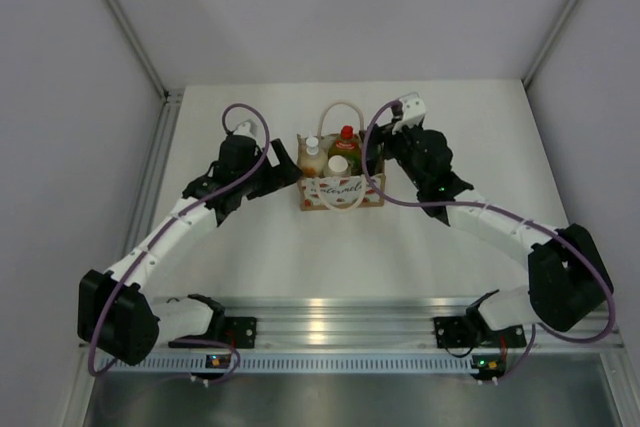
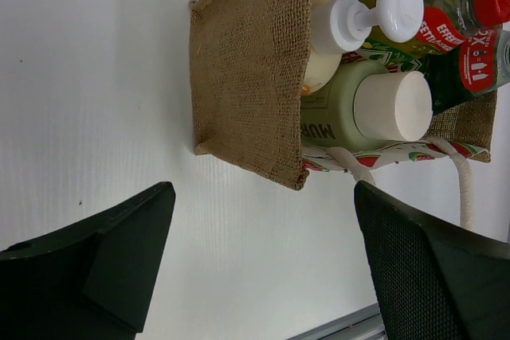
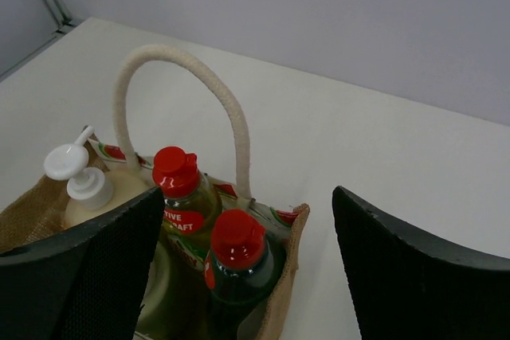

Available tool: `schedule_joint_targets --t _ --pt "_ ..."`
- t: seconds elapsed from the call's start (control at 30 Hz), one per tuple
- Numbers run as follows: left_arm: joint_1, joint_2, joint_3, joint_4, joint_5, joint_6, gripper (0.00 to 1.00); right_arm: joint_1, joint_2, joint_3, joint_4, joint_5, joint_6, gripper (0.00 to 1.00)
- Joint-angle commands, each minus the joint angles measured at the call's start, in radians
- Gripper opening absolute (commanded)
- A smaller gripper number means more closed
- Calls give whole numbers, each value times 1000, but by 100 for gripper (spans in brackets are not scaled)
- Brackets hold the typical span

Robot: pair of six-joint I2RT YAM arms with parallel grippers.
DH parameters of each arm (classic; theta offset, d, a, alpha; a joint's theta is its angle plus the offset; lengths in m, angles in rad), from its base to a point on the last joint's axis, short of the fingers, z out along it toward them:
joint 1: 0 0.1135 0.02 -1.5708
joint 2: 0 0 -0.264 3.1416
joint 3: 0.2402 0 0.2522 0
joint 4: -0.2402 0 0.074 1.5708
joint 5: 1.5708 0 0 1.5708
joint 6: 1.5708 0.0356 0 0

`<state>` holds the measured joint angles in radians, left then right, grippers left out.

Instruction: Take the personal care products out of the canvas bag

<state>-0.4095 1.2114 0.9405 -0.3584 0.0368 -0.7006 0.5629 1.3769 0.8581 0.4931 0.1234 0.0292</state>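
Observation:
The canvas bag (image 1: 342,190) stands upright in the middle of the table, its burlap side (image 2: 251,61) facing the left wrist camera. Inside stand the personal care products: a cream pump bottle (image 2: 323,53), a pale cylinder with a white cap (image 2: 392,105), a yellow-green bottle with a red cap (image 3: 177,177) and a dark green bottle with a red cap (image 3: 237,240). My left gripper (image 2: 263,220) is open just left of the bag, over bare table. My right gripper (image 3: 249,201) is open above the bag's right end, jaws either side of the dark green bottle without touching it.
A cream rope handle (image 3: 203,77) arches up behind the red-capped bottles, and a second rope handle (image 2: 462,181) hangs on the bag's near side. White walls enclose the table (image 1: 250,247) on three sides. A metal rail (image 1: 340,312) runs along the near edge.

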Motion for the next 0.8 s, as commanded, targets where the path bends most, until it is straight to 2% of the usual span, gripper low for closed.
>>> schedule_joint_targets --t 0.0,0.27,0.53,0.77 --pt "-3 -4 7 53 9 24 98 6 27 -10 153 -48 3 82" --pt "-5 -15 -2 53 32 42 98 5 79 -93 278 -56 -60 73" --pt "-5 -35 -11 53 11 58 98 5 134 -93 301 -76 -83 57" --pt "-3 -23 -14 52 15 62 98 6 152 -82 320 -79 -80 51"
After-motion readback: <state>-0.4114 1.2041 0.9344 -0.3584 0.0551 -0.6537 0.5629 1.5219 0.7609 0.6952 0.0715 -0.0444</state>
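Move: The dark green bottle with the red cap stands at the bag's right end, its middle about 3 cm ahead of my right hand, 2 cm to its left and 13 cm below; its cap is only some 6 cm down. From that bottle, the yellow bottle is about 5 cm to the left, the white-capped bottle 7 cm left and 3 cm nearer me, and the pump bottle 12 cm left. From my left hand the dark bottle lies some 16 cm to the right, 2 cm ahead and 6 cm below. I sink my right hand about 6 cm, easing a centimetre or so left with it, until its nearly level fingers come down on either side of the dark bottle's red cap and neck. On the way I narrow the wide-open fingers to roughly half open, leaving a gap still wider than the cap, and settle there without a squeeze. ##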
